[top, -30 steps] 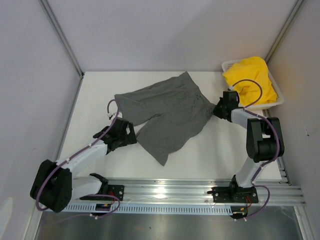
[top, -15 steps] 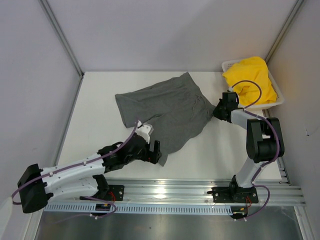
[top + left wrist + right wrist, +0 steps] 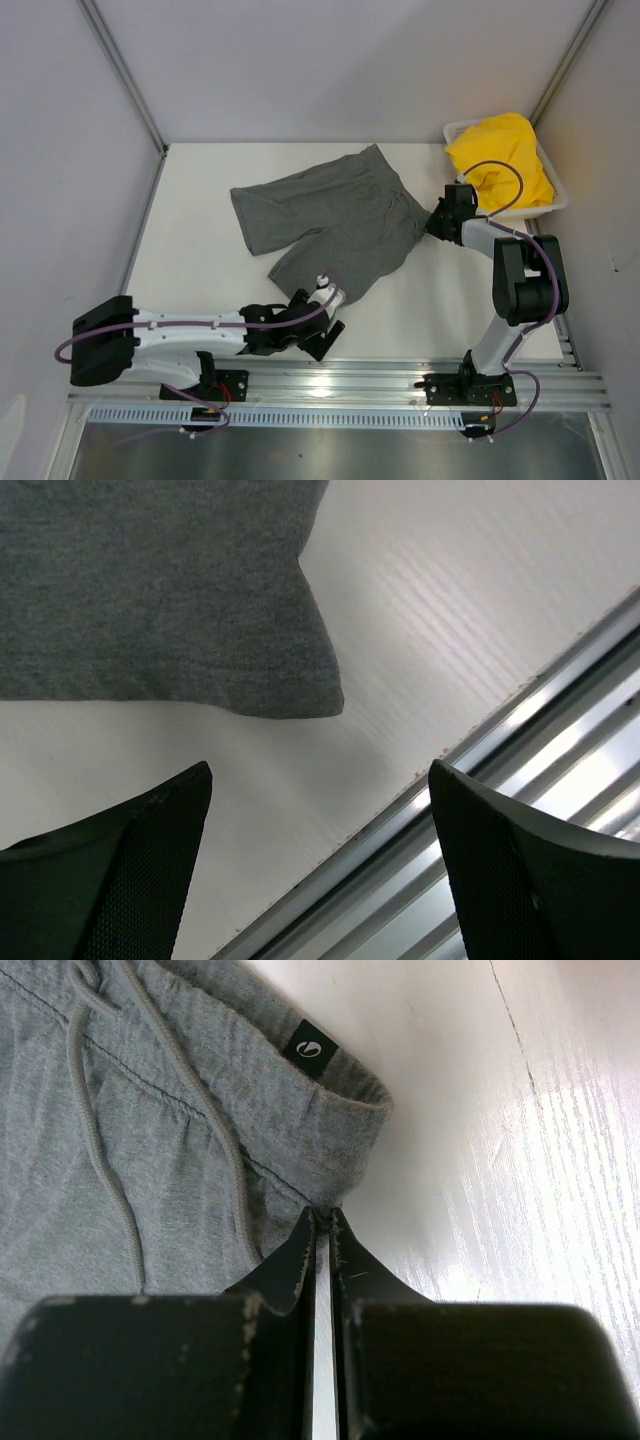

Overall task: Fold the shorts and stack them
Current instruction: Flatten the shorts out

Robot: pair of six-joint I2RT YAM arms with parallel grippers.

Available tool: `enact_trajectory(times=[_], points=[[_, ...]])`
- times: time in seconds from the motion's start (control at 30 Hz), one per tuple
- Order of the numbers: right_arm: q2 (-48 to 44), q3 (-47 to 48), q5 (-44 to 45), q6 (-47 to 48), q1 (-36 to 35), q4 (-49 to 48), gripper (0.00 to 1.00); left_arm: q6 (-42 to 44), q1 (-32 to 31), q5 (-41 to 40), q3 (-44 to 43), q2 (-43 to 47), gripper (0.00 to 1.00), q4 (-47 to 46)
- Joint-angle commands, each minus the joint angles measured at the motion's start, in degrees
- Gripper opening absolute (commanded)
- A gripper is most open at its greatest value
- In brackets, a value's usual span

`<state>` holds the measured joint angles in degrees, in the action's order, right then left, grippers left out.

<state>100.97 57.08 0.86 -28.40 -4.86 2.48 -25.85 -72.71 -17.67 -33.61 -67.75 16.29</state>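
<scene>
The dark grey shorts [image 3: 330, 215] lie spread flat mid-table, one leg pointing toward the near edge. My right gripper [image 3: 436, 222] is shut on their waistband corner; in the right wrist view its tips [image 3: 322, 1212] pinch the band's edge below a small black tag [image 3: 308, 1049] and beside the drawstring [image 3: 90, 1130]. My left gripper [image 3: 322, 320] is low at the near edge, open. Its fingers [image 3: 130, 870] stand wide apart with nothing between them, just short of the near leg's hem corner [image 3: 300, 680]. The yellow shorts [image 3: 505, 160] are heaped in the basket.
The white mesh basket [image 3: 556, 195] stands at the back right corner against the wall. An aluminium rail [image 3: 380, 380] runs along the near table edge, right under the left gripper [image 3: 320, 767]. Enclosure walls close in the left, back and right sides.
My left arm has swung from the left leg's side down to the near table edge, stopping by the near leg's hem corner. The right gripper and the shorts have stayed put.
</scene>
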Motion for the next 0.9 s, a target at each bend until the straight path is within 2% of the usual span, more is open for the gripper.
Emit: enact_trajectory(times=[0.0, 0.13, 0.3, 0.4, 0.43, 0.63, 0.87], points=[[0.28, 0.4, 0.28, 1.16, 0.38, -0.02, 0.0, 1.85, -1.47, -4.55, -4.45, -5.88, 0.89, 1.02], [0.37, 0.31, -0.16, 1.07, 0.56, -0.11, 0.0, 1.94, -1.82, -6.5, -7.78, -11.08, 0.85, 1.81], [0.55, 0.31, -0.16, 0.98, 0.82, -0.19, 0.0, 1.76, -1.91, -7.73, -8.85, -11.71, 0.83, 1.11], [0.55, 0.23, -0.16, 0.98, 0.91, -0.28, 0.0, 1.94, -1.91, -8.69, -9.63, -12.85, 0.77, 1.63], [0.55, 0.23, -0.07, 0.98, 0.91, -0.2, 0.0, 1.94, -1.91, -8.96, -9.99, -13.37, 0.72, 1.81], [0.63, 0.23, -1.83, 0.89, 1.17, -0.37, 0.0, 2.47, -2.0, -7.56, -9.9, -15.31, 0.62, 0.15], [0.9, 0.58, -2.01, 0.81, 1.35, -0.28, 0.0, 2.91, -2.7, -5.88, -9.55, -17.24, 0.61, -0.65]])
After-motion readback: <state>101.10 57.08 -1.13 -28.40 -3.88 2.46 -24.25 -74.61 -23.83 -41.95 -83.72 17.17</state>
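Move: Just ahead and to the right of the open left hand lies the near corner of the shorts' near leg, about 2 cm forward, 3 cm right and 3 cm below. The far corner of that leg's hem is some 14 cm ahead and 12 cm left of the hand; the metal rail is roughly 10 cm straight behind. From the right hand, which already pinches the waistband corner, the near leg corner lies about 29 cm back and 24 cm left. Sinking about 2 cm first, the left hand then eases forward and to the right and settles down again over the near leg corner, while its wrist rolls some 10 degrees, left side rising. Its fingers close from almost fully open to a bit over half, bringing the tips around the corner without pinching it. The right hand stays put and keeps its pinch on the waistband. ##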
